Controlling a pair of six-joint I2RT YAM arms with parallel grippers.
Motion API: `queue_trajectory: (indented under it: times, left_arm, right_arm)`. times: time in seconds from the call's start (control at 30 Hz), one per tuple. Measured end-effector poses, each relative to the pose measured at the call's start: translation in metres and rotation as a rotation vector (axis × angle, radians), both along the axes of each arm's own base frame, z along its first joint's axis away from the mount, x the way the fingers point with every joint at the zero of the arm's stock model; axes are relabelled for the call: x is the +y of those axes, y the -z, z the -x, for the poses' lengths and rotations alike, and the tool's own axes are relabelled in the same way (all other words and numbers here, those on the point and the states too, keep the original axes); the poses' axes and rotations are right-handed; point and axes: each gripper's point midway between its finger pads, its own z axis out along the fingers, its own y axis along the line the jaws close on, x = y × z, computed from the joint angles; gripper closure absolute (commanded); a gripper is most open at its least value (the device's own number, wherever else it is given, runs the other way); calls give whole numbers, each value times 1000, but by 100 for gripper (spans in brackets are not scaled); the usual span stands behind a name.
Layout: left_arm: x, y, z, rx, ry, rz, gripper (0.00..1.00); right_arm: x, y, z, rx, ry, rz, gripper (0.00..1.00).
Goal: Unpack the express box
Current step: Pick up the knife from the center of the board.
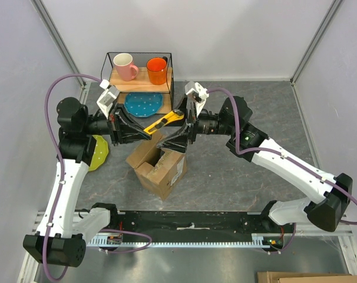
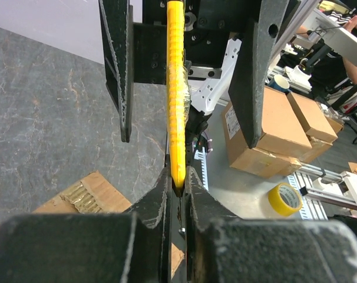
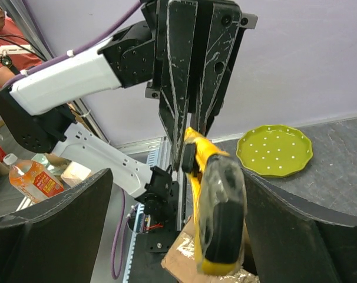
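Observation:
The express box (image 1: 159, 166) is a brown carton on the table between my arms, its top flaps open. Above it hangs a yellow utility knife (image 1: 164, 122). My left gripper (image 1: 145, 131) is shut on one end of the knife (image 2: 176, 106), pinching its tip (image 2: 177, 177). My right gripper (image 1: 182, 125) stands open around the knife's black-capped end (image 3: 220, 224), and its fingers (image 3: 55, 224) are apart from the handle on both sides. A box flap (image 2: 78, 197) shows below the left jaws.
A wire basket (image 1: 108, 71) at the back holds a pink mug (image 1: 125, 66) and an orange mug (image 1: 157, 70) on a wooden board. A blue plate (image 1: 143, 104) lies on its lower board. A green dotted plate (image 1: 99, 151) lies on the table at left.

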Motion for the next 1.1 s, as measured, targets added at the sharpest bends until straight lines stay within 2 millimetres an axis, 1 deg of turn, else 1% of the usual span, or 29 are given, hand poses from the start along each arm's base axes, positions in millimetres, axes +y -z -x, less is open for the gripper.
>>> queue_trajectory:
  times: [0.13,0.2,0.27,0.33,0.37,0.43,0.47,0.5,0.53,0.6,0.63,0.67,0.7,0.8,0.87,0.9,0.93,0.97,1.07,1.1]
  left_arm:
    - [0,-3,2,-12,-1,-3,98]
    - [0,-2,3,-14,-1,-4,98]
    - [1,-2,4,-14,-1,-5,98]
    - [1,-1,5,-12,0,-6,98]
    - [1,-1,6,-13,0,-6,98]
    - [0,-1,6,-18,1,-7,98]
    - [0,-1,6,-18,2,-7,98]
    - [0,-1,6,-19,2,-7,98]
    - [0,-1,6,-21,1,-7,98]
    - [0,-1,7,-24,1,-7,98]
    - [1,-1,6,-22,-5,-7,98]
    - [1,-1,6,-21,-9,-7,98]
    - [1,0,6,-20,-11,-7,98]
    - [1,-1,8,-29,-12,-6,98]
    - [1,0,9,-34,-14,-6,98]
    - [1,0,10,-36,-15,-6,98]
    - [1,0,10,-36,-16,-6,98]
    - [1,0,10,-38,-16,-6,98]
    - [1,1,10,-38,-19,-6,98]
    - [1,1,10,-38,-20,-6,95]
  right_arm:
    - [-2,3,1,-16,3,-17,15]
    - [-2,2,1,-27,4,-35,20]
    - [-2,-3,1,-36,2,-57,25]
    - [1,-12,0,-52,-4,-99,29]
    - [2,-14,-1,-53,-8,-112,35]
    - [10,-18,-4,-41,-28,-132,40]
    - [14,-18,-6,-38,-35,-136,47]
    - [18,-17,-8,-26,-46,-137,51]
    - [21,-15,-10,-17,-55,-136,58]
    - [26,-11,-13,7,-71,-130,63]
    - [27,-10,-12,14,-80,-128,72]
    - [26,-12,-11,14,-88,-131,77]
    - [26,-13,-10,12,-92,-133,79]
    - [26,-15,-7,20,-106,-136,80]
    - [26,-15,-6,22,-111,-134,82]
    - [26,-14,-5,22,-113,-134,86]
    - [26,-14,-5,23,-114,-133,95]
    - [26,-15,-5,24,-114,-135,100]
    - [26,-15,-5,31,-116,-135,100]
    - [26,-15,-5,33,-116,-135,100]
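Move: The knife slants up to the right from the left fingertips, which still pinch its lower end; its middle is about 4 cm to that hand's right and 4 cm above, with no clear fore-and-aft offset. From the open right hand, that middle is some 1 cm ahead, level sideways and 2 cm above. The box lies roughly 4 cm ahead, 4 cm left and 29 cm below; the green plate is about 13 cm ahead, 31 cm left and 39 cm down. The right fingers close around the knife from front and back, ending in a pinch close above the left fingertips. On the way the right hand slides about 2.5 cm left along the knife and rises some 1.5 cm, its tips tilting up and swinging back by under 10 degrees each. The left hand keeps its pinch, drawing back only about 1 cm. ##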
